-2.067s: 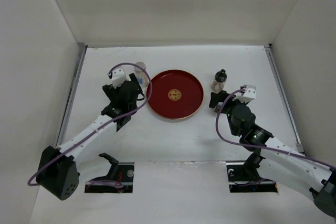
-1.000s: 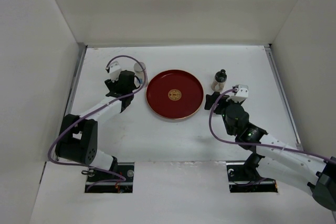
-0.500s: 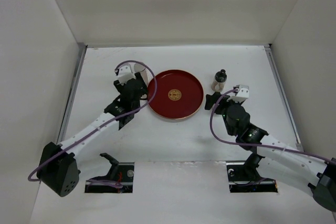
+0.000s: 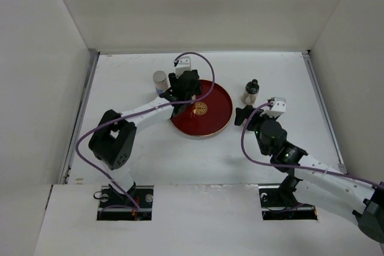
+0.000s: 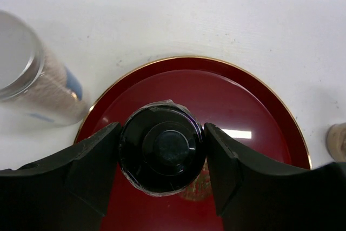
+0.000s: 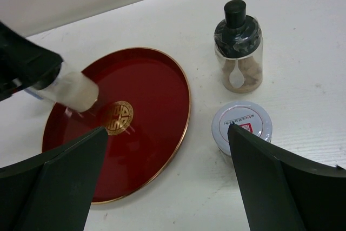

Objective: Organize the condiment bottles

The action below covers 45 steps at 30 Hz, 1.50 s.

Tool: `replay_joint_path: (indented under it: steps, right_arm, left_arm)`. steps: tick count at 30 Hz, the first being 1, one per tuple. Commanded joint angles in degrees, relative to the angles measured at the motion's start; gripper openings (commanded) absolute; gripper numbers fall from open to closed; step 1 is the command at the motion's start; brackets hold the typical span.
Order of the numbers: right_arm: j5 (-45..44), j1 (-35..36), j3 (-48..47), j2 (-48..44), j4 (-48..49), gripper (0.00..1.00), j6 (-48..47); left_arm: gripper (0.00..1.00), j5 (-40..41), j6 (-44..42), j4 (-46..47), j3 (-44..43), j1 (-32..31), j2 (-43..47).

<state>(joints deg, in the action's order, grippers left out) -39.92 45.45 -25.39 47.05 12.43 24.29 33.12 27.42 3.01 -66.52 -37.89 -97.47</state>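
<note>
My left gripper (image 4: 185, 92) hangs over the left part of the round red tray (image 4: 222, 121), shut on a pale condiment bottle. Its black cap (image 5: 162, 147) fills the gap between the fingers. The right wrist view shows its pale body (image 6: 74, 92) above the tray (image 6: 162, 150). A taller white cylinder with a blue label (image 4: 160, 80) stands on the table just left of the tray. A clear black-capped bottle (image 4: 251, 91) with a small spoon inside stands right of the tray. My right gripper (image 4: 243, 115) is open, above a white-lidded jar (image 6: 242, 125).
White walls enclose the table on three sides. A metal strip (image 4: 84, 106) runs along the left edge. The right arm's fingers (image 6: 281, 187) straddle the tray's right rim and the white-lidded jar.
The left arm has swung right from beside the white cylinder to over the tray, carrying the black-capped bottle. The right arm has barely moved.
</note>
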Motion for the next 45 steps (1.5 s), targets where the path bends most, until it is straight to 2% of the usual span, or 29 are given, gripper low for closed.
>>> replay_joint_path:
  steps: [1,4,8,14,17,22,28,32,40,45]
  right_arm:
    - [0.46,0.03,-0.19,-1.17,2.52,1.0,0.05]
    - [0.46,0.03,0.07,-1.96,2.69,1.0,-0.04]
    - [0.46,0.03,-0.01,-2.13,2.43,1.0,-0.03]
    - [0.46,0.03,-0.01,-2.31,2.34,1.0,-0.03]
    - [0.37,0.03,-0.01,-2.31,2.25,1.0,0.05]
    - [0.2,0.03,-0.28,-1.78,2.08,1.0,-0.21]
    - [0.11,0.03,-0.45,-1.7,1.9,1.0,-0.21]
    - [0.19,0.03,-0.45,-1.52,1.9,1.0,-0.04]
    - [0.55,-0.06,-0.54,-0.56,1.9,1.0,0.14]
    - [0.54,-0.06,-0.8,0.32,2.25,1.0,-0.04]
  left_arm:
    - [0.33,-0.95,-3.07,5.61,-6.5,0.76,-2.79]
    - [0.35,-1.66,-3.95,5.78,-8.7,1.02,-6.05]
    - [0.42,-1.22,-5.18,7.89,-9.33,1.2,-8.61]
    - [0.77,-0.87,-5.62,8.86,-7.31,1.11,-7.22]
    - [0.84,-0.6,-5.62,9.21,-5.38,0.76,-3.01]
    - [0.84,-0.43,-4.84,7.9,-0.02,1.72,7.45]
    - [0.83,-0.78,-1.85,-1.42,2.36,10.58,14.76]
    - [0.83,-2.97,-2.11,-3.96,1.05,15.08,13.28]
    - [0.83,-8.77,-1.93,-5.73,-2.91,17.1,6.07]
    - [0.83,-9.31,-1.67,-5.99,-4.84,17.37,3.34]
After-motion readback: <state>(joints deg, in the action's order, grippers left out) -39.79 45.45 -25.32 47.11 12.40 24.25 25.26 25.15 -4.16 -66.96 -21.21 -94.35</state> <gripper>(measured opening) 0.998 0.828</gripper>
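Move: My left hand holds the black-capped condiment bottle; its landing spot on the red tray lies about 3 cm ahead, 2 cm to the right and some 11 cm below. The tray's middle is level with that hand, about 6 cm right and 11 cm down. The tall silver-lidded bottle stands about 5 cm ahead and 11 cm left, its middle 6 cm below. From my idle right hand the landing spot is some 17 cm ahead, 22 cm left and 15 cm down. I lower the black-capped bottle about 4 cm, easing some 3 cm forward, onto the tray and open my left fingers to let go of it. Then I lift well clear, swing about 15 cm left while turning roughly 15 degrees counter-clockwise, and sink about 11 cm, turning a little back, to bring the open fingers to the silver lid of the tall bottle, still ungripped. ##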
